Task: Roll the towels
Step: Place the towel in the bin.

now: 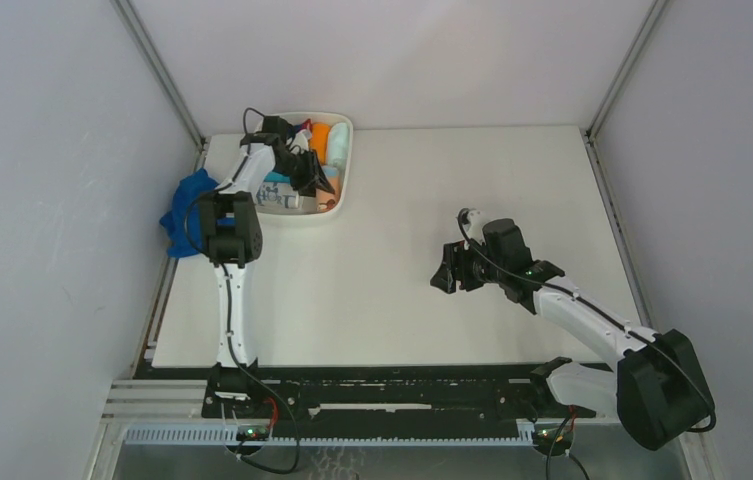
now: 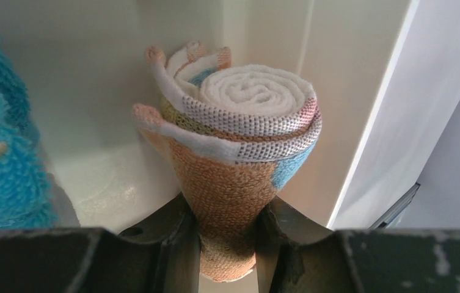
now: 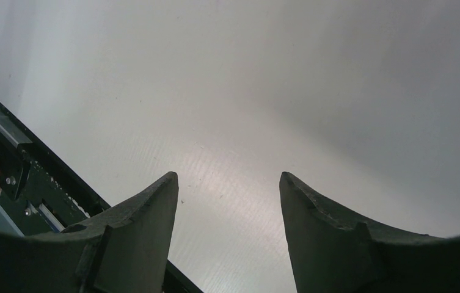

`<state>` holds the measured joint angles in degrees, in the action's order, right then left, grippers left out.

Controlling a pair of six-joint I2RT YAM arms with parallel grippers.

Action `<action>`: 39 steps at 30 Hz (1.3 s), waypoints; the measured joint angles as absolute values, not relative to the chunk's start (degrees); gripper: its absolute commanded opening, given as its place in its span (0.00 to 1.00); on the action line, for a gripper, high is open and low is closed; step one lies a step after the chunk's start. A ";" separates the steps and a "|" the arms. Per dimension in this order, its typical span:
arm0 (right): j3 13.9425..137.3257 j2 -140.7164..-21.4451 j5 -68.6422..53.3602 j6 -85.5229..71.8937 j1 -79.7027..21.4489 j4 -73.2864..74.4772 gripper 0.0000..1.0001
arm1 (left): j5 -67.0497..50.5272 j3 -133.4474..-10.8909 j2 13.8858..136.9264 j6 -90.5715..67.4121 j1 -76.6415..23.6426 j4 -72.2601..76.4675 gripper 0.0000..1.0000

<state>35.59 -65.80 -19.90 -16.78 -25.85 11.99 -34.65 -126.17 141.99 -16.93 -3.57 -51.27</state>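
A rolled peach-orange towel (image 2: 239,177) with a pale blue spot and a white inner face fills the left wrist view. My left gripper (image 2: 227,220) is shut on one end of the roll, inside a corner of the white bin (image 2: 93,73). In the top view the left gripper (image 1: 314,180) reaches into that bin (image 1: 344,200) at the back left. The royal-blue towel (image 1: 184,215) lies bunched at the table's left edge, beside the left arm. My right gripper (image 1: 444,275) hovers over the bare table right of centre, open (image 3: 227,180) with nothing between its fingers.
The bin also holds an orange roll (image 1: 320,140), a mint roll (image 1: 339,140) and a fuzzy turquoise roll (image 2: 1,171) left of the held towel. White walls close in the table on the left, back and right. The black base rail (image 1: 372,400) runs along the near edge.
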 measured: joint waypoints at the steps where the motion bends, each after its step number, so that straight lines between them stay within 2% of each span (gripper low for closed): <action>1: 35.59 -65.93 -19.97 -16.78 -25.85 11.99 0.61 | -34.65 -126.17 142.08 -16.58 -3.57 -51.44 0.28; 7: 35.59 -66.43 -20.03 -16.75 -25.85 11.99 0.61 | -33.06 -126.17 142.45 -13.56 -4.23 -52.62 0.37; 19: 35.59 -67.99 -19.84 -16.64 -27.59 11.97 0.62 | -30.22 -126.19 142.78 -12.69 -6.20 -51.51 0.47; 28: 35.59 -68.01 -19.33 -16.64 -28.58 11.94 0.62 | -28.47 -126.23 143.15 -13.58 -7.11 -50.96 0.61; 39: 35.59 -67.55 -18.46 -16.64 -29.30 11.99 0.62 | -24.97 -125.69 141.80 -16.27 -7.66 -50.00 0.71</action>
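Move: The left gripper already has the rolled peach towel inside the bin, with the free front-right corner only about 4 cm below it and 1 cm back. The blue towel lies some 10 cm to its left and 3 cm ahead, the white patterned towel 11 cm left and 2 cm back, the mint towel 11 cm ahead and 3 cm right. From the right hand that free corner is roughly 26 cm ahead, 25 cm left and 8 cm down. Lower the left gripper about 2 cm into the free front-right corner of the bin, easing some 1.5 cm right towards the bin's side wall and tipping the fingers roughly 10 degrees steeper. As it settles, spread the fingers from about a third to two-thirds open, letting go of the rolled peach towel, and keep them straddling it. ##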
